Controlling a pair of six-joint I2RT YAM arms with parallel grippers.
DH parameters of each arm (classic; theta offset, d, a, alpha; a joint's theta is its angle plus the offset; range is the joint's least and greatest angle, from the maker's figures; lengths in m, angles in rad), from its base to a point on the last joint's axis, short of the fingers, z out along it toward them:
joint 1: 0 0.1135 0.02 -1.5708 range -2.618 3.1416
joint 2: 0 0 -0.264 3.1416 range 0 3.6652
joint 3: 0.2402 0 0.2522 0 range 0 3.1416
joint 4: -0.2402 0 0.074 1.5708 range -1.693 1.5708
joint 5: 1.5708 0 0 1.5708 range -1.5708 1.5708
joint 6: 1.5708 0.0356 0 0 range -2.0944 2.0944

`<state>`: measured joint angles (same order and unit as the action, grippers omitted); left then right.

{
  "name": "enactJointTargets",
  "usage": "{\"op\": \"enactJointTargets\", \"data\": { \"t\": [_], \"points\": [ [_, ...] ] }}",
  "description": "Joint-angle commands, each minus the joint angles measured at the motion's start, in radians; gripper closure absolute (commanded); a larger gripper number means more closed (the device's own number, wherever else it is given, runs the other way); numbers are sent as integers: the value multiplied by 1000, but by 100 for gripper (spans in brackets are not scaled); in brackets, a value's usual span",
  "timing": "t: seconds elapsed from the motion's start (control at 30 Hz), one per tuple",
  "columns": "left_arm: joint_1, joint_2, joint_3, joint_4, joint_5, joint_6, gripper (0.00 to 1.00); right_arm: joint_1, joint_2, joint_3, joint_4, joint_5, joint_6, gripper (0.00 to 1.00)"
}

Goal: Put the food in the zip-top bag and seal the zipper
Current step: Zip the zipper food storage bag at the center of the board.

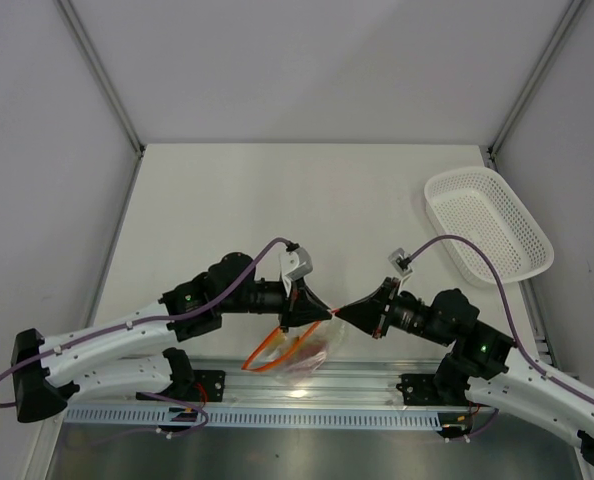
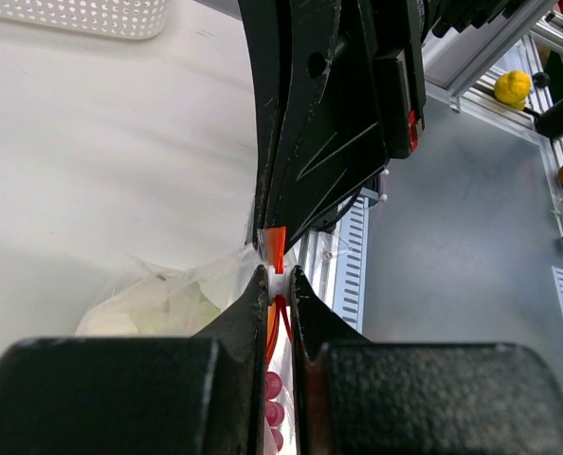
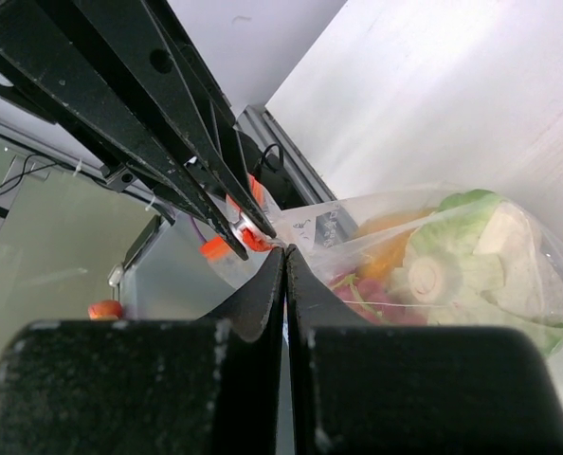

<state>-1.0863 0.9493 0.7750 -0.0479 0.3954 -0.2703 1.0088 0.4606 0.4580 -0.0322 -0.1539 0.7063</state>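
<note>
The zip-top bag (image 1: pixel 307 352) hangs crumpled between my two grippers above the table's near edge. My left gripper (image 1: pixel 326 314) is shut on the zipper (image 2: pixel 278 248), pinching its white slider (image 2: pixel 279 281) between the fingertips. Tip to tip with it, my right gripper (image 1: pixel 343 311) is shut on the bag's mouth edge (image 3: pixel 305 237). The food sits inside the bag: a whitish-green piece (image 3: pixel 457 261), an orange fruit (image 3: pixel 393 242) and dark red grapes (image 2: pixel 274 396). An orange-red loop of the zipper (image 1: pixel 274 357) sags below the left gripper.
A white mesh basket (image 1: pixel 489 225) stands at the table's right rear. An aluminium rail (image 1: pixel 377 385) runs along the near edge under the bag. Loose toy fruits (image 2: pixel 512 87) lie on the floor-level frame beyond the table edge.
</note>
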Motion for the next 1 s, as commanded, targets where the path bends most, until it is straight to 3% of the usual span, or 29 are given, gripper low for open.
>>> {"op": "enactJointTargets", "data": {
  "t": [0.0,0.13,0.23,0.43,0.63,0.8,0.97],
  "points": [
    [-3,-32,-13,-61,33,-26,99,-4,12,21,100,-18,-42,100],
    [2,-24,21,-89,45,-30,99,-4,81,93,37,-113,-128,100],
    [8,-11,53,-109,57,-37,99,-4,113,162,-125,-125,-189,100],
    [28,16,79,-132,83,-49,99,-1,174,297,-345,-154,-316,84],
    [49,40,87,-129,118,-63,99,4,288,451,-546,-157,-458,77],
    [52,52,90,-112,138,-70,99,8,351,501,-604,-177,-531,82],
    [55,52,95,-115,146,-70,99,7,397,507,-629,-205,-565,75]
  ]
}}
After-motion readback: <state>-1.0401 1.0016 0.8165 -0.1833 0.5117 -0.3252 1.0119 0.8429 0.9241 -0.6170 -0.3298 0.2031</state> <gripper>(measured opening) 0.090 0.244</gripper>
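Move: The left hand already pinches the white slider, and the short orange zipper end sticks out about 1 cm to that hand's right. The same end lies some 1 cm to the left of the right hand's shut tips, at their height, and the slider about 3 cm to their left. From the left hand, the bagged food hangs roughly 10 cm below, 2 cm back and 4 cm to the left. The right fingers let go of the zipper end, opening about a quarter while the wrist swings some 30 degrees so they tip downward, turning a little counter-clockwise too. That hand dips and backs off about 1 cm, rises 2 cm, then sinks 3 cm beside the end again. The left keeps its pinch on the slider, sinking about 2 cm and easing back 1 cm. ##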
